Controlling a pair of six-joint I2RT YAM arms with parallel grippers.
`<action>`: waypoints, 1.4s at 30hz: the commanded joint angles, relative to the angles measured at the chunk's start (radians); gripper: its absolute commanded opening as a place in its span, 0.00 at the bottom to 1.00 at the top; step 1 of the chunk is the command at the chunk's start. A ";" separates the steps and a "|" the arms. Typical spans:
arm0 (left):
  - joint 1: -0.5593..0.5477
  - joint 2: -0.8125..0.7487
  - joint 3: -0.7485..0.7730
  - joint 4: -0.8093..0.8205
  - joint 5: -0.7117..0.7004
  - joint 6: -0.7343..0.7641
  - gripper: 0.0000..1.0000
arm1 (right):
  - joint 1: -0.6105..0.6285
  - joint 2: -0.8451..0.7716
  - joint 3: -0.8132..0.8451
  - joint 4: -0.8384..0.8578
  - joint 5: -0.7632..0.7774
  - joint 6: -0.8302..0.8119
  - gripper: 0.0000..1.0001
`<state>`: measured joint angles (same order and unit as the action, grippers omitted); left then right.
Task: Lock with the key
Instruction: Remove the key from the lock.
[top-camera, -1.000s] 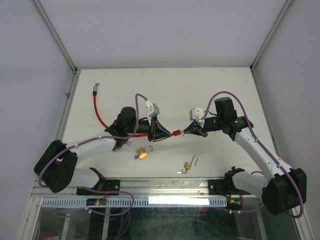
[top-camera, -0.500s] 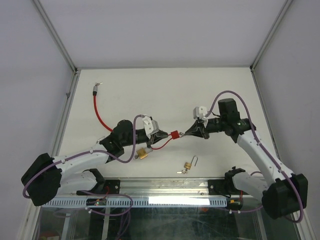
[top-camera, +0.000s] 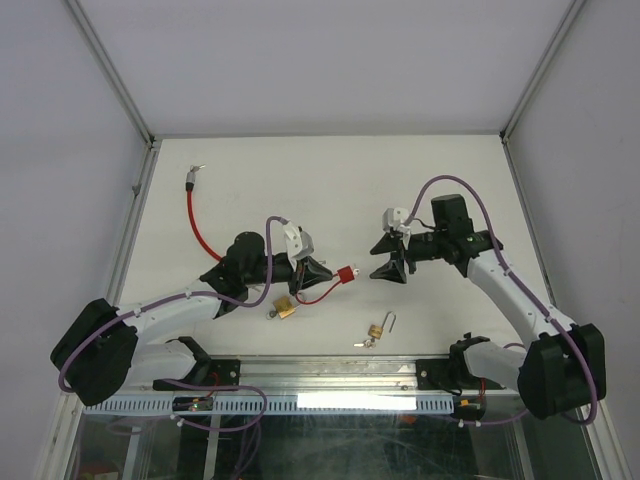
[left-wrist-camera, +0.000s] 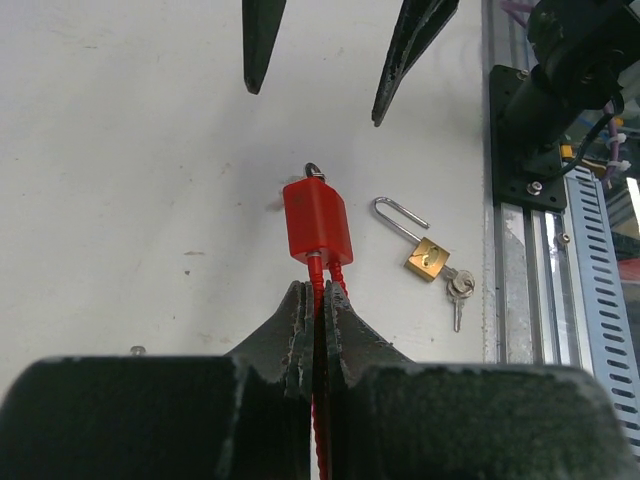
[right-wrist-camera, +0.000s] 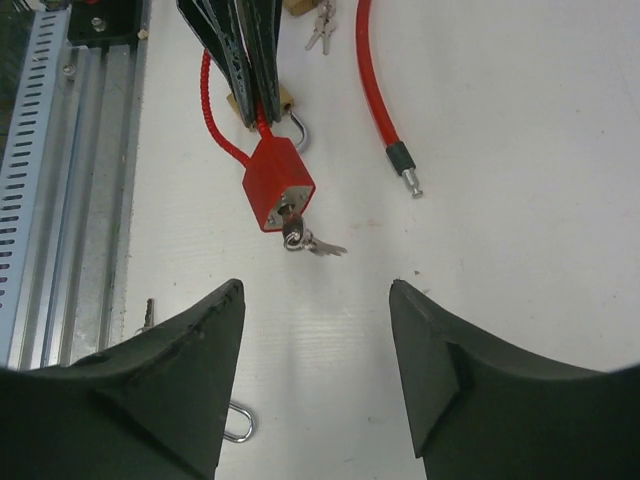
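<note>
A red cable lock (top-camera: 347, 271) hangs well above the table between both arms. Its body (left-wrist-camera: 315, 222) shows in the left wrist view, where my left gripper (left-wrist-camera: 318, 292) is shut on the two red cable strands just below it. The key (right-wrist-camera: 300, 238) sits in the lock's keyhole (right-wrist-camera: 278, 184), a second key dangling from its ring. My right gripper (right-wrist-camera: 315, 288) stands open a short way back from the key, touching nothing. From above, the right gripper (top-camera: 377, 258) faces the lock across a small gap.
A separate, thicker red cable (top-camera: 198, 232) lies at the far left, ending in a metal tip (right-wrist-camera: 408, 180). Two brass padlocks with keys lie near the front: one (top-camera: 285, 309) under the left arm, one (top-camera: 379, 329) with its shackle open. The metal rail (top-camera: 330, 378) runs along the near edge.
My right gripper has opened, letting go of the key. The left gripper still holds the cable, with the lock shifted slightly.
</note>
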<state>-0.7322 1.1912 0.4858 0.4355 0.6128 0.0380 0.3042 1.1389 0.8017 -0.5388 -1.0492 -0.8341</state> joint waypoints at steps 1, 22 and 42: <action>-0.005 -0.019 0.031 0.068 0.062 0.030 0.00 | 0.002 0.020 -0.006 0.059 -0.114 0.006 0.62; -0.053 0.017 0.121 -0.075 0.028 0.136 0.00 | 0.078 0.167 0.103 -0.095 -0.143 -0.004 0.28; -0.071 0.011 0.160 -0.150 0.008 0.186 0.00 | 0.135 0.157 0.130 -0.238 -0.001 -0.206 0.29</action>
<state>-0.7929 1.2118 0.5865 0.2577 0.6262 0.1791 0.4313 1.3472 0.8902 -0.7212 -1.0981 -0.9356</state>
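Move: The key stands in the red padlock, about 5 cm to the right hand's left, 2 cm back and 3 cm lower; the padlock body is 7 cm left, also 2 cm back and 3 cm lower. On the table, roughly 14 cm below the right hand, the open brass padlock lies some 11 cm back and 1 cm left, and the red hose's metal end 14 cm left and 5 cm ahead. From the left hand, the key is about 7 cm right, 1 cm ahead and slightly lower. Back, down and left, about 5 cm in all, the right hand closes in on the key, leftward mostly early, while it rolls and swings counter-clockwise by 10 to 15 degrees. Its wide-open fingers narrow to about a quarter open around the key, not yet pinching. The left hand keeps its grip on the red cable and eases a good centimetre back and as far right. ##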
